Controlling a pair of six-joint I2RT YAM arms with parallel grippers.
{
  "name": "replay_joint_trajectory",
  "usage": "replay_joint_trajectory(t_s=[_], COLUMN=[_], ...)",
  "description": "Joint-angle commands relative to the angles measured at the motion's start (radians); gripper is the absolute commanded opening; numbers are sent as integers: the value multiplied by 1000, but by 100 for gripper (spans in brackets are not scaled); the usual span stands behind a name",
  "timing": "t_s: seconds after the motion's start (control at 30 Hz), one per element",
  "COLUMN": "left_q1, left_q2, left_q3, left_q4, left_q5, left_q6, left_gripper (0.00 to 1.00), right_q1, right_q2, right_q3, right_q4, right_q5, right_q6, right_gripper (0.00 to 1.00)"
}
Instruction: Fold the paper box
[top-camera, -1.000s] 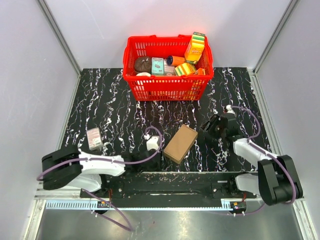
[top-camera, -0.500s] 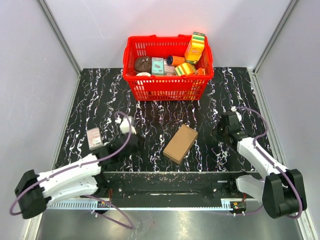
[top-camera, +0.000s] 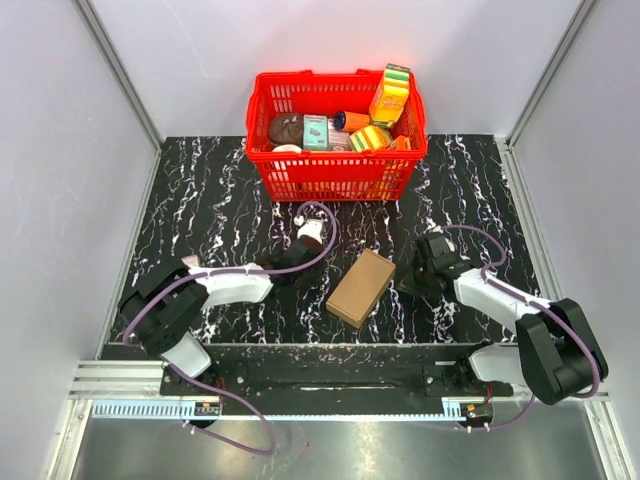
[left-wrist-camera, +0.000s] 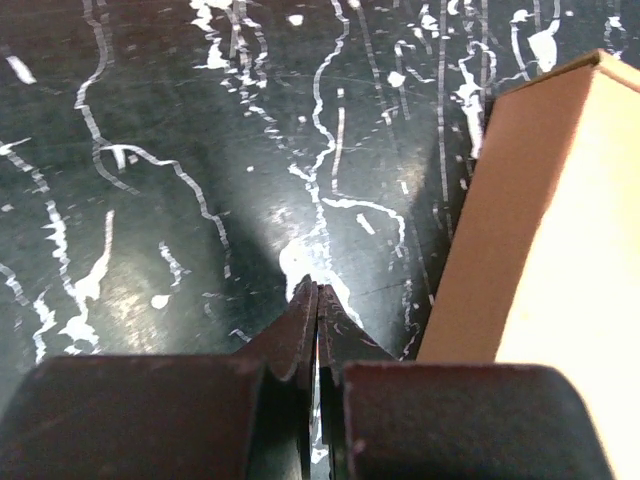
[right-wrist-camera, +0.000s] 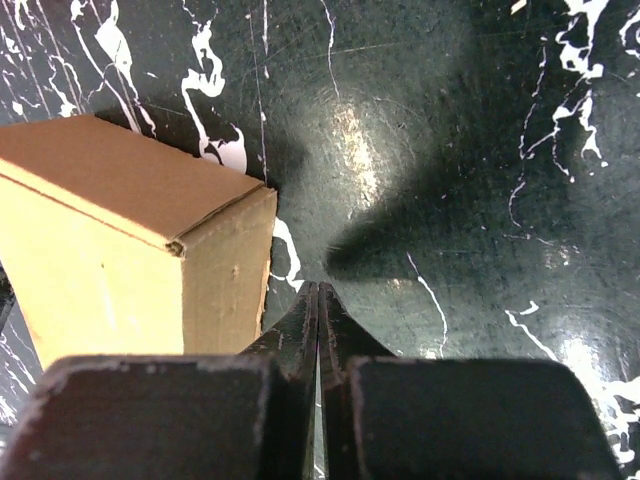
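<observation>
The paper box (top-camera: 361, 287) is a closed, slim brown carton lying flat and slanted on the black marbled table (top-camera: 210, 200), between my two arms. My left gripper (top-camera: 303, 258) is just to its left, shut with nothing in it. In the left wrist view the jaws (left-wrist-camera: 318, 288) meet over bare table, and the box (left-wrist-camera: 540, 230) fills the right side, apart from them. My right gripper (top-camera: 412, 280) is just right of the box, also shut and empty. In the right wrist view its tips (right-wrist-camera: 318, 288) rest beside the box's long right side.
A red plastic basket (top-camera: 335, 175) of colourful packages stands at the back centre, beyond the box. Grey walls enclose the table on the left, right and back. The arms' base rail (top-camera: 330, 375) runs along the near edge.
Both grippers have shut. The left arm swung out left, then came back in beside the box. The right gripper drew away, then returned to the box's right side. The box has not moved.
</observation>
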Motion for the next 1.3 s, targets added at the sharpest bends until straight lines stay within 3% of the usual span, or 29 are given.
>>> replay_joint_trajectory(t_s=[0.0,0.23,0.6,0.77,0.9,0.93,1.0,1.03,1.13,1.27], left_q1=[5,-27,-82,-87,-73,-64,-44,-41,-38,-41], left_q2=[36,96,112,83,-16,-39,-119,-153,-292,-477], left_q3=[60,62,22,-22,-39,-39,-35,-33,-26,-24], left_q4=[122,221,281,242,72,26,-115,-157,-292,-415], left_q5=[111,252,289,241,43,13,-62,-85,-136,-124], left_q6=[33,54,37,1,-53,-82,-104,-114,-117,-104], left_gripper=[0,0,0,0,14,33,48,60,70,76], right_q1=[8,11,11,10,10,10,8,8,-4,-35], right_q2=[36,86,164,129,33,11,-55,-78,-168,-335], right_q3=[-6,-10,-1,-7,22,31,68,79,106,74], right_q4=[85,196,335,296,116,77,-42,-75,-163,-159], right_q5=[-22,-90,-194,-145,47,92,216,250,307,205], right_q6=[22,21,-12,-18,-13,-16,-22,-21,-45,-70], right_gripper=[0,0,1,3,19,32,52,69,82,96])
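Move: The closed paper box lies between the hands, about level with their fingertips, its long axis slanting from near-left to far-right. Its middle is some 9 cm to the right of the left hand and 3 cm back; from the right hand it is about 8 cm left, straight across. The red basket stands about 25 cm ahead and 5 cm right of the left hand, and from the right hand 28 cm ahead and 12 cm left. The paper box is turned by closed fingers from both sides: the left hand sweeps about 7 cm right into its near end, then drifts back towards the base, turning some 15 degrees clockwise, while the right goes about 3.5 cm left and slightly forward against its far end. Then both open wide and pull away outwards and up, clear of the box. ##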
